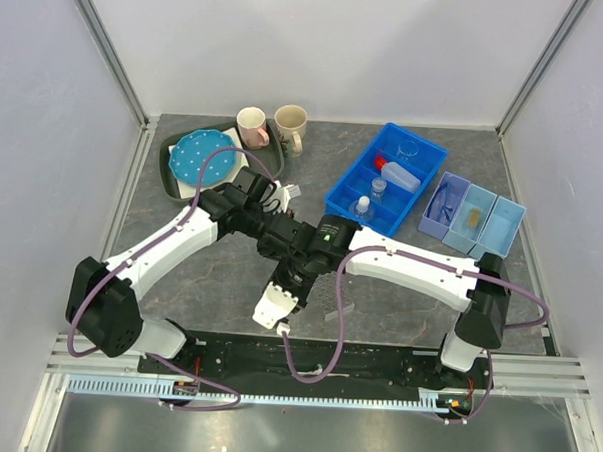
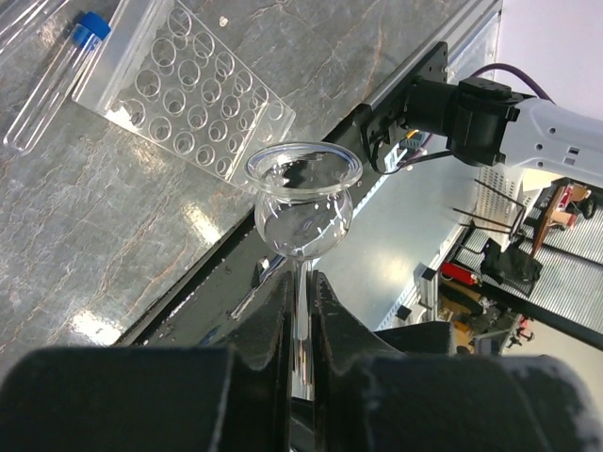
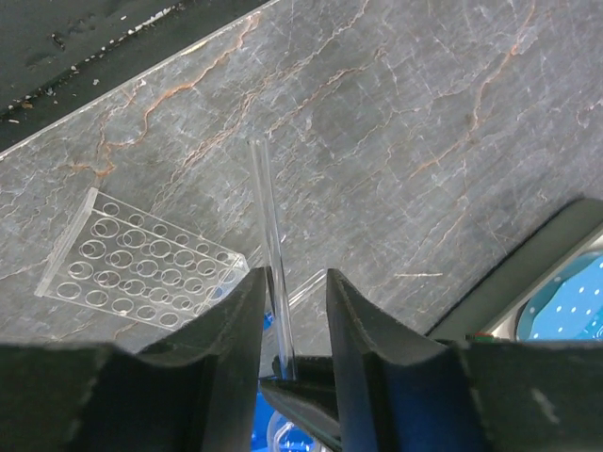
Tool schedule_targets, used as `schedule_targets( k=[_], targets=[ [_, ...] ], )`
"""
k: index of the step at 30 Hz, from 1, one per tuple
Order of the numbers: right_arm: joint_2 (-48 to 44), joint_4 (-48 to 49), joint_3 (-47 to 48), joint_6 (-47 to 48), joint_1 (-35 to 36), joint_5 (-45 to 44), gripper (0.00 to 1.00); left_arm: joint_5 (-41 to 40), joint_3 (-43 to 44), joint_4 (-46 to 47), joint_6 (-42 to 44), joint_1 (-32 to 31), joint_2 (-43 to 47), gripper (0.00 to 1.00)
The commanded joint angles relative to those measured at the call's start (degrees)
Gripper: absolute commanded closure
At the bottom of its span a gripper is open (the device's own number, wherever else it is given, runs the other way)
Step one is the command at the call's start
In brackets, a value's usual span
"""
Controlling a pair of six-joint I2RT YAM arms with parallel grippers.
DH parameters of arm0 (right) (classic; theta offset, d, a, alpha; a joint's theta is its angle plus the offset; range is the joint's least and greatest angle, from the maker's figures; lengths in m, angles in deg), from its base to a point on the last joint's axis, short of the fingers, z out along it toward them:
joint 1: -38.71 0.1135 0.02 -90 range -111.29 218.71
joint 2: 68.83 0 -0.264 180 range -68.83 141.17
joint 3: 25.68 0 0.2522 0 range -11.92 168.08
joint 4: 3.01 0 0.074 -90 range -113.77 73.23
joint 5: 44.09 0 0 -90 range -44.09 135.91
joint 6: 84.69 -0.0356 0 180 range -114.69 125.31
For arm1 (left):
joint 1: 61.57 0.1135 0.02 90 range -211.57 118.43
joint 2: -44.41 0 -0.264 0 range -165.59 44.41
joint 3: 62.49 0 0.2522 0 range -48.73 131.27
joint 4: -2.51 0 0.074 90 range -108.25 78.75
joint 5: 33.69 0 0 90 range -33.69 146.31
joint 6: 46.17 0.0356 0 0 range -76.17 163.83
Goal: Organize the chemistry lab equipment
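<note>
My left gripper is shut on the thin stem of a clear glass funnel, whose bowl stands just past the fingertips. My right gripper is open around a thin clear stem. That stem rests against one finger, with a gap to the other. Both arms meet over the middle of the table. The clear tube rack lies flat below, with a blue-capped tube beside it. The red-capped squeeze bottle lies in the blue bin.
Small blue trays at the right hold the safety glasses and the brush. Two mugs stand at the back. A grey tray with a dotted plate sits at the back left. The rack lies near the front edge.
</note>
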Motion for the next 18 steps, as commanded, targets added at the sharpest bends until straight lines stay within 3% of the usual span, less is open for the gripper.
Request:
schedule_targets(
  k=[1, 14, 18],
  targets=[
    [1.3, 1.3, 1.9, 2.7, 0.5, -1.6, 0.64, 3.3, -0.6, 1.4, 2.1, -0.6, 2.4, 0.93],
    [0.4, -0.3, -0.2, 3.3, 1.1, -2.8, 0.87, 7.5, 0.0, 1.2, 3.0, -0.9, 1.9, 0.92],
    [0.0, -1.3, 0.5, 1.6, 1.2, -0.6, 0.88, 13.4, 1.8, -0.1, 4.1, -0.9, 0.2, 0.80]
  ],
)
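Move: Between the right hand's half-open fingers runs the free stem of the glass funnel, about 1 cm below the hand point and otherwise level with it. That spot is roughly 4 cm back of the left hand, 1 cm to its left and 2 cm lower. From the right hand, the tube rack stands some 7 cm right, level fore and aft, 14 cm down; the blue-capped tubes lie about 7 cm ahead, 3 cm right, 16 cm down. Closing from a bit under half open, the right fingers pinch the funnel's free stem just behind the left gripper while that hand sinks about 1 cm and then stays there. The left hand keeps its hold on the stem near the bulb, nearly in place, easing back less than 1 cm. ##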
